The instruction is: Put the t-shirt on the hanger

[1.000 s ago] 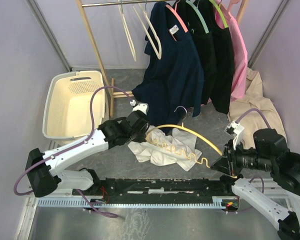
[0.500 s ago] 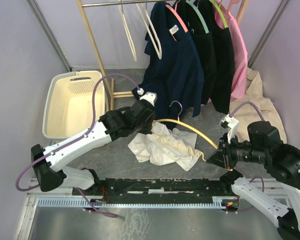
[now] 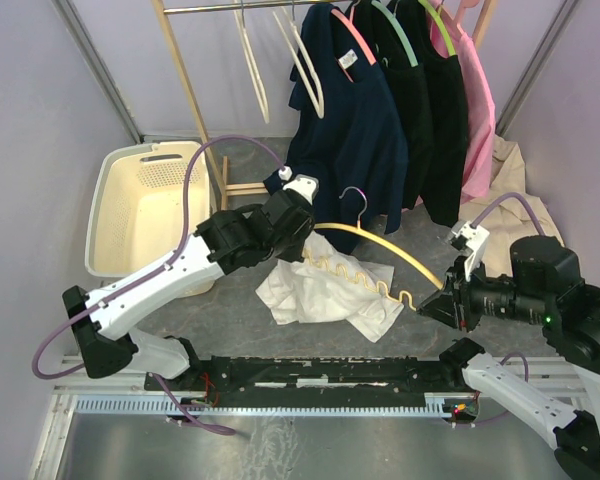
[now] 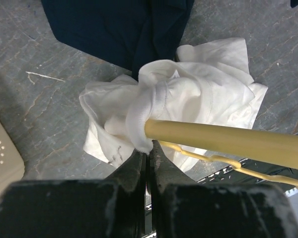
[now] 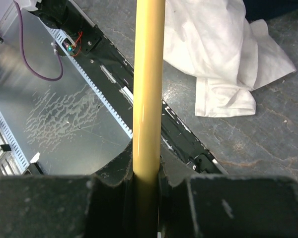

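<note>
The yellow hanger (image 3: 382, 246) hangs in the air above the floor, its silver hook (image 3: 356, 201) pointing up. My right gripper (image 3: 442, 300) is shut on its right arm, and the yellow bar (image 5: 148, 74) runs straight out from between the jaws. The white t-shirt (image 3: 325, 292) lies crumpled under the hanger. Its ribbed neck edge (image 4: 148, 106) is drawn up over the hanger's left end (image 4: 223, 140). My left gripper (image 4: 149, 151) is shut on that neck edge, right beside the hanger tip (image 3: 310, 238).
A cream laundry basket (image 3: 145, 205) stands at the left beside a wooden rack (image 3: 195, 100). On the rack hang a navy shirt (image 3: 350, 150), black and pink garments and cream hangers (image 3: 305, 60). A beige garment (image 3: 515, 190) lies at the right. A black rail (image 3: 320, 375) runs along the front.
Both arms have lifted. The hanger rose and shifted back, and the left gripper pulled the t-shirt's neck up with it. The right gripper came up slightly with its end.
</note>
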You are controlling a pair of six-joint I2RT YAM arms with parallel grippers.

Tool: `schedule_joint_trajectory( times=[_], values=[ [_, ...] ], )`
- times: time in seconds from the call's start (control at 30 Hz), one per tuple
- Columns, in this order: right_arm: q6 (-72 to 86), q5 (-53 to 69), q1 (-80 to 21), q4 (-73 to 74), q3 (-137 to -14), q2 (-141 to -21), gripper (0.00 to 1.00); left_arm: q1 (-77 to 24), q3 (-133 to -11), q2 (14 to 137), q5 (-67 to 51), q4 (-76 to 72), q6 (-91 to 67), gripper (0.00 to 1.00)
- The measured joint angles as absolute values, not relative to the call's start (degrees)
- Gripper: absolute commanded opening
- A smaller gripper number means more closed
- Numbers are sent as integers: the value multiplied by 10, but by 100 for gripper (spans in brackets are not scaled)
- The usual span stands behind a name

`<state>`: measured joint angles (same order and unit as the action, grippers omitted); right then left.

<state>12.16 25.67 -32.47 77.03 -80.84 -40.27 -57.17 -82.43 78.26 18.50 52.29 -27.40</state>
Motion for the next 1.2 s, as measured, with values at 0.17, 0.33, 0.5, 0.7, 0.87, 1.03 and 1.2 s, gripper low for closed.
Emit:
schedule_joint_trajectory(
  times=[0.17,0.33,0.5,0.7,0.87,1.03,1.2],
  values=[
    [121,259,-325,767,-831,-407,1,-574,-873,792,212,560,-266,3],
    [121,270,-325,750,-839,-414,1,-574,-906,795,234,582,-255,3],
    [123,277,-325,734,-814,-417,1,-574,-882,790,240,585,-256,3],
    [134,286,-325,729,-749,-398,1,-574,-771,768,242,569,-268,3],
    [144,279,-325,757,-720,-349,2,-574,-706,762,250,548,-286,3],
    [163,283,-325,782,-677,-298,2,-572,-696,762,255,512,-289,3],
    [179,284,-325,797,-649,-274,2,-571,-710,769,265,488,-288,3]
  ],
)
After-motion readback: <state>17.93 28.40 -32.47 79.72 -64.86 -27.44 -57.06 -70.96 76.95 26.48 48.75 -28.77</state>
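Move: About 12 cm to the right of the left hand, roughly level with it fore and aft and some 3 cm higher, lies the middle of the yellow hanger, its left end already in the collar pinched by that hand. The navy garment's hem is about 8 cm ahead of the left hand, 5 cm right and 18 cm below. From the right hand, which grips the hanger's other end, the t-shirt's collar lies about 23 cm left, 12 cm ahead and 8 cm lower. Keeping the pinched collar in its shut fingers, the left hand lifts about 3 cm, then sweeps down some 10 cm while going about 5 cm left, easing slightly back right and up at the end. The right hand keeps its grip on the hanger, rises 2 cm, then sinks about 9 cm and draws back towards its base, tipping down some 10 degrees, away from the collar. ##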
